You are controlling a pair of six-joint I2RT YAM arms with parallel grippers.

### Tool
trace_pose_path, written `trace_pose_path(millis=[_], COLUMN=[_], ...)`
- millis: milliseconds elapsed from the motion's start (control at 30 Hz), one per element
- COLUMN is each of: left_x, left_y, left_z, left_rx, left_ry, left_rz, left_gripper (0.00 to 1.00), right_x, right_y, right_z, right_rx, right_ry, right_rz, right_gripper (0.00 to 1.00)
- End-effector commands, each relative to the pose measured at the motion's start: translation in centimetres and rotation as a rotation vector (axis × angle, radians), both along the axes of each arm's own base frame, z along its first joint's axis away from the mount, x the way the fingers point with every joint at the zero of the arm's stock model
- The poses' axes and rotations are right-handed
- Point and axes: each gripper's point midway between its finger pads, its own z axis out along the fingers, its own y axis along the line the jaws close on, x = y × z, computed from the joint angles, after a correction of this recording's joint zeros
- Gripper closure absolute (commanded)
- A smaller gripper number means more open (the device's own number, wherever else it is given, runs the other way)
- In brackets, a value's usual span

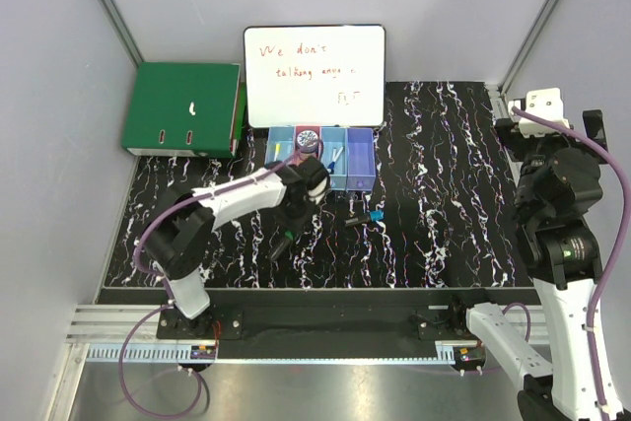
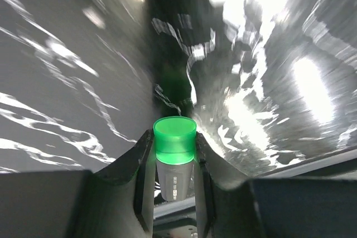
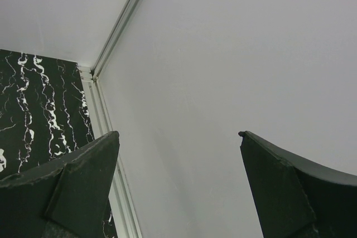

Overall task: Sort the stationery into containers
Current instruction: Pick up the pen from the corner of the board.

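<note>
My left gripper (image 2: 174,157) is shut on a grey marker with a bright green cap (image 2: 174,137), cap end pointing away from the wrist. In the top view this gripper (image 1: 288,224) hangs over the dark marbled table in front of the containers, with the green marker (image 1: 279,244) sticking out below it. The row of four bins (image 1: 320,157) stands before the whiteboard; a yellow piece (image 1: 287,150) and a blue pen (image 1: 336,157) lie in them. A black and blue marker (image 1: 363,216) lies loose on the table. My right gripper (image 3: 178,137) is open, empty, and faces the wall.
A whiteboard (image 1: 314,76) leans behind the bins. A green binder (image 1: 182,108) lies at the back left. A round patterned object (image 1: 307,136) sits at the pink-red bin. The right arm (image 1: 557,194) is folded up at the right table edge.
</note>
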Motion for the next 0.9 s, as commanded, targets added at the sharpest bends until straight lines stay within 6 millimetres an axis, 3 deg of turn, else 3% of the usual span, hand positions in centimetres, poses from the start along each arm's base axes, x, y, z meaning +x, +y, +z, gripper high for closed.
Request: trace_pose_path(millis=[0,67,100,133,167,233,267,333,367,433,467,667,700,767,800,867], left_x=[6.5,7.6,9.2,9.9,11.2,12.8,14.2,16.1,17.3,18.8,19.6,21.0,20.8,20.0,19.9,19.5], left_y=[-2.5,-3.7,-4.7,-5.3,-6.6,-7.8,-9.1,-10.1,-11.2,-12.3,-13.1,-15.1,-15.2,-16.1,-15.7,-16.2], left_z=[5.2,6.5,8.5,9.0,11.2,12.4,14.7,15.0,17.2,16.9,18.3,18.8,19.4,20.1,21.8,23.1], left_rx=[-0.146,-0.207,-0.259,-0.278,-0.332,-0.372,-0.433,-0.457,-0.514,-0.532,-0.569,-0.692,-0.721,-0.826,-0.877,-0.983], left_ry=[-0.137,-0.132,-0.175,-0.181,-0.221,-0.24,-0.279,-0.292,-0.324,-0.324,-0.349,-0.309,-0.298,-0.233,-0.244,-0.243], left_rz=[0.063,0.068,0.075,0.075,0.07,0.076,0.074,0.095,0.1,0.116,0.111,0.116,0.116,0.108,0.111,0.103], left_gripper=[1.0,1.0,1.0,1.0,1.0,1.0,1.0,1.0,1.0,1.0,1.0,1.0,1.0,1.0,1.0,1.0], right_x=[0.1,0.1,0.2,0.2,0.2,0.3,0.3,0.5,0.2,0.1,-0.2,-1.8,-2.2,-1.9,-2.0,-1.3], right_y=[0.1,0.3,0.4,0.6,0.8,1.4,1.8,3.4,4.1,6.3,7.0,14.0,15.7,17.2,18.5,19.7], right_z=[0.7,0.1,-0.2,-0.6,-1.4,-2.3,-3.3,-4.1,-5.4,-6.5,-7.6,-10.6,-11.2,-11.3,-11.9,-12.1], right_rx=[0.014,0.016,0.016,0.027,0.029,0.055,0.063,0.108,0.124,0.187,0.205,0.42,0.495,0.573,0.647,0.702], right_ry=[-0.029,-0.011,-0.002,0.004,0.035,0.057,0.097,0.127,0.189,0.234,0.288,0.459,0.487,0.494,0.518,0.53], right_rz=[0.013,0.019,0.032,0.043,0.054,0.092,0.112,0.201,0.24,0.357,0.388,0.719,0.79,0.849,0.892,0.935], right_gripper=[0.03,0.03,0.03,0.03,0.03,0.02,0.03,0.02,0.02,0.02,0.02,0.01,0.01,0.01,0.02,0.02])
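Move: The green-capped pen is already in the left gripper, just above the table. The light blue compartment holding other pens lies about 17 cm ahead and 11 cm right of that hand, with the round tin around 21 cm ahead and 4 cm right, and the purple compartment 17 cm ahead, 17 cm right. For the right hand, the blue-capped pen is some 35 cm left and 45 cm below, about level fore-and-aft; that light blue compartment is 13 cm ahead, 42 cm left, 43 cm below. Forward, up and to the right, the left hand swiftly carries the green-capped pen about 20 cm out and some 16 cm higher to above the light blue compartment, keeping its grip while the fingers tilt roughly 40 degrees to point down and rightward. Meanwhile the empty, wide-open right hand swings left and down from high up, its wrist turning counter-clockwise and tipping its fingers towards the table and the blue-capped pen. ##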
